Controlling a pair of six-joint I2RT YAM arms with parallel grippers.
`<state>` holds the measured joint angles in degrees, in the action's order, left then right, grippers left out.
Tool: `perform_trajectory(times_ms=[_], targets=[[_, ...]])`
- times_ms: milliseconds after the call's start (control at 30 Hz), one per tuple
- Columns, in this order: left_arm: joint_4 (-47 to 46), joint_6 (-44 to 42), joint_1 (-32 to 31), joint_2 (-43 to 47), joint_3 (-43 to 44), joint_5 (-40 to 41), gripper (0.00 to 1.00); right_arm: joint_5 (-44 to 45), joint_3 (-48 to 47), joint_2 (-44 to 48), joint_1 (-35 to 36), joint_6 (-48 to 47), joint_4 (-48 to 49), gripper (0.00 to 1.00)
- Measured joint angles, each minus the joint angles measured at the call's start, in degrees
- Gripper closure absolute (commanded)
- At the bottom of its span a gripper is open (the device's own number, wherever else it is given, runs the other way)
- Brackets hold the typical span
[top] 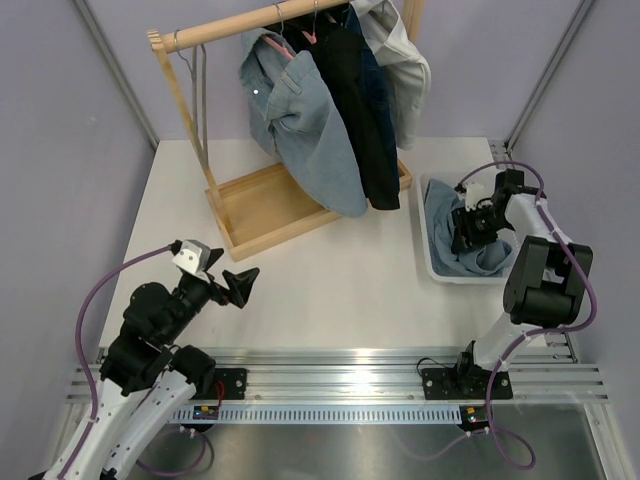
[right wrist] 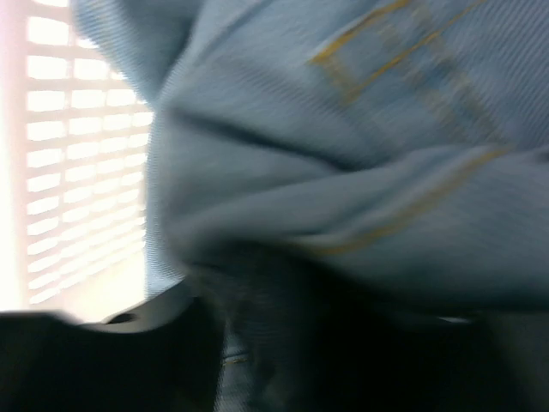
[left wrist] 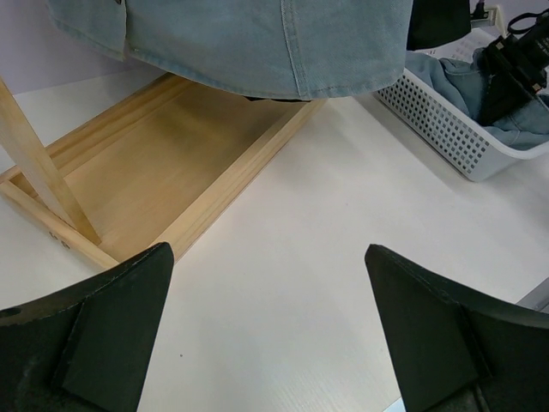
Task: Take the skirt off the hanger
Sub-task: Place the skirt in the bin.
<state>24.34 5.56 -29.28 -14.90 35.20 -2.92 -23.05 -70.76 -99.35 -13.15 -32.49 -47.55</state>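
Observation:
The blue denim skirt point(top: 488, 252) lies crumpled in the white basket point(top: 432, 262) at the right of the table. My right gripper point(top: 467, 228) is down in the basket, on top of the denim. In the right wrist view the denim point(right wrist: 360, 154) with yellow stitching fills the frame and is blurred, and the jaws are lost in shadow. Hangers point(top: 308, 28) hang on the wooden rail point(top: 230, 28) with other garments on them. My left gripper point(top: 240, 285) hovers open over the table's near left, and nothing lies between its fingertips point(left wrist: 268, 247).
A wooden rack with a tray base point(top: 262, 205) stands at the back. A light denim shirt point(top: 310, 130), black and navy garments point(top: 362, 110) and a pale jacket point(top: 405, 70) hang from it. The basket's perforated wall point(left wrist: 446, 129) shows at the right.

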Motion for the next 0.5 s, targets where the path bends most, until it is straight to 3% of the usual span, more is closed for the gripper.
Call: perform_trajectory(times_ms=[67,267,400,500], targets=[[0.00,0.00,0.00,0.00,0.00,-0.11,0.01,1.11,-0.98,2.19,0.00,-1.07,-2.49,0.33],[0.00,0.00,0.00,-0.02,0.00,-0.31,0.01,4.48,-14.05,10.08,-0.02,-4.04,-9.79,0.22],[0.00,0.00,0.00,-0.02,0.00,-0.35,0.01,4.17,-26.18,13.70,-0.02,-5.51,-14.32,0.01],[0.02,0.00,0.00,-0.02,0.00,-0.33,0.01,1.18,-33.94,15.21,0.28,-6.91,-17.64,0.01]])
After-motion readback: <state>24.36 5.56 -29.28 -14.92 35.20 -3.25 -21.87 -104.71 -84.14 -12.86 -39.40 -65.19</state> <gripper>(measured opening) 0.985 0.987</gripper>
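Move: The right hand is down inside the bin with its fingers in the folds of the skirt, already partly open; the skirt's middle is about 1 cm ahead, 1 cm right and 2 cm below. The bin's centre is roughly 3 cm ahead and 4 cm right of the hand, about 2 cm below. The rack base's middle lies some 37 cm left and 9 cm ahead, about 5 cm lower. For the left hand, the skirt is about 16 cm ahead, 52 cm right and 22 cm below. The right fingers, less than half open at the outset, go on spreading to wide open and come free of the skirt as the hand climbs almost straight up out of the bin, about 26 cm and quickly. While it rises, the wrist tilts some 30 degrees so that the fingers swing from pointing down towards pointing forward, leaving the open gripper well above the bin. ##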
